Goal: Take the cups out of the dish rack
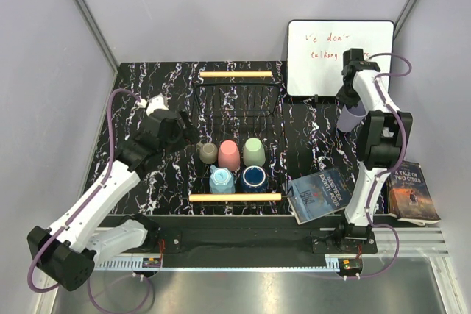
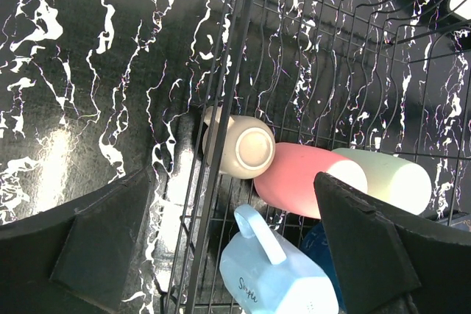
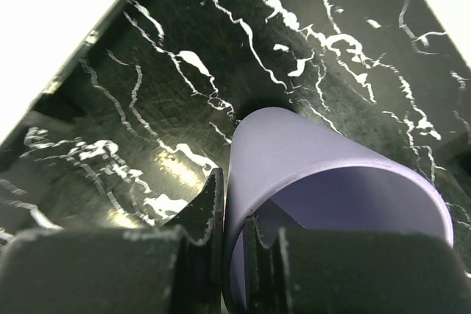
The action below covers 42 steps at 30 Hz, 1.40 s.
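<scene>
The black wire dish rack lies mid-table. In its near half are several cups: a beige mug, a pink tumbler, a pale green tumbler, a light blue mug and a navy mug. My left gripper hangs open at the rack's left side. In the left wrist view it frames the beige mug and the light blue mug. Right of the rack, my right gripper is shut on the rim of the lavender tumbler, which also shows in the top view.
A whiteboard leans at the back right, just behind the right arm. Two books lie at the near right edge. Wooden bar handles cap the rack's far and near ends.
</scene>
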Motion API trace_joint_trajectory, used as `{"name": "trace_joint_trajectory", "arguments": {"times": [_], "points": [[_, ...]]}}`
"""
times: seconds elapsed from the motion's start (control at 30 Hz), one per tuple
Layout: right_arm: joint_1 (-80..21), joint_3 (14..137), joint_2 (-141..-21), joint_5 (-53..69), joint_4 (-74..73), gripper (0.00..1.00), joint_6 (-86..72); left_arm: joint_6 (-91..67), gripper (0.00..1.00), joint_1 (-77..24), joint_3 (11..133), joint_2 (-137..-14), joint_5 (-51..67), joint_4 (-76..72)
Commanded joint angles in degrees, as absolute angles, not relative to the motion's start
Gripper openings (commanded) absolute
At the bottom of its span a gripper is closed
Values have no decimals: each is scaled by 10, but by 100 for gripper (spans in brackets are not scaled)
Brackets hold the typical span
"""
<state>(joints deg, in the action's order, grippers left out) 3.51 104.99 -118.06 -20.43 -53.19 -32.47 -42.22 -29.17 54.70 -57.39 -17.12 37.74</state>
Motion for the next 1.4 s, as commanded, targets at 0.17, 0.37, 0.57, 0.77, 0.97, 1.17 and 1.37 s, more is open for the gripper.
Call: {"name": "trace_joint_trajectory", "arguments": {"times": [0.17, 0.37, 0.57, 0.77, 0.97, 1.17, 1.37], "points": [[34, 1046, -1223, -214, -491, 0, -330, -410, 99, -289, 547, -573, -188, 361], [34, 1020, -1216, -199, -475, 7, -331, -410, 99, -290, 551, -583, -178, 360], [33, 983, -1174, -173, -449, 55, -345, -403, 99, -290, 555, -571, -182, 359], [33, 959, -1100, -146, -425, 73, -355, -405, 99, -294, 552, -549, -204, 359], [18, 981, -1009, -125, -417, 81, -358, -394, 99, -295, 571, -548, -207, 359], [-15, 990, -918, -122, -433, 82, -352, -384, 99, -298, 584, -555, -200, 356], [-94, 894, -796, -107, -403, 82, -345, -331, 99, -327, 613, -606, -185, 337]]}}
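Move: The right hand holds the purple cup upright by its wall near the rim. The bare table spot for it is almost directly below, about 2 cm right and 10 cm down. The whiteboard stands some 11 cm ahead and 3 cm left of the hand; the Nineteen Eighty-Four book lies around 25 cm back and 8 cm left. From the left hand that spot is roughly 51 cm right, 17 cm ahead and 20 cm down. Down first by about 3 cm, easing slightly forward, the right hand lowers the purple cup to the table, then opens wide and lets go of its wall. It lifts away fast, some 20 cm up, drifting left and a little back while the fingers tilt up and forward by some 30 degrees. The empty, open left hand rises a couple of centimetres late on. ##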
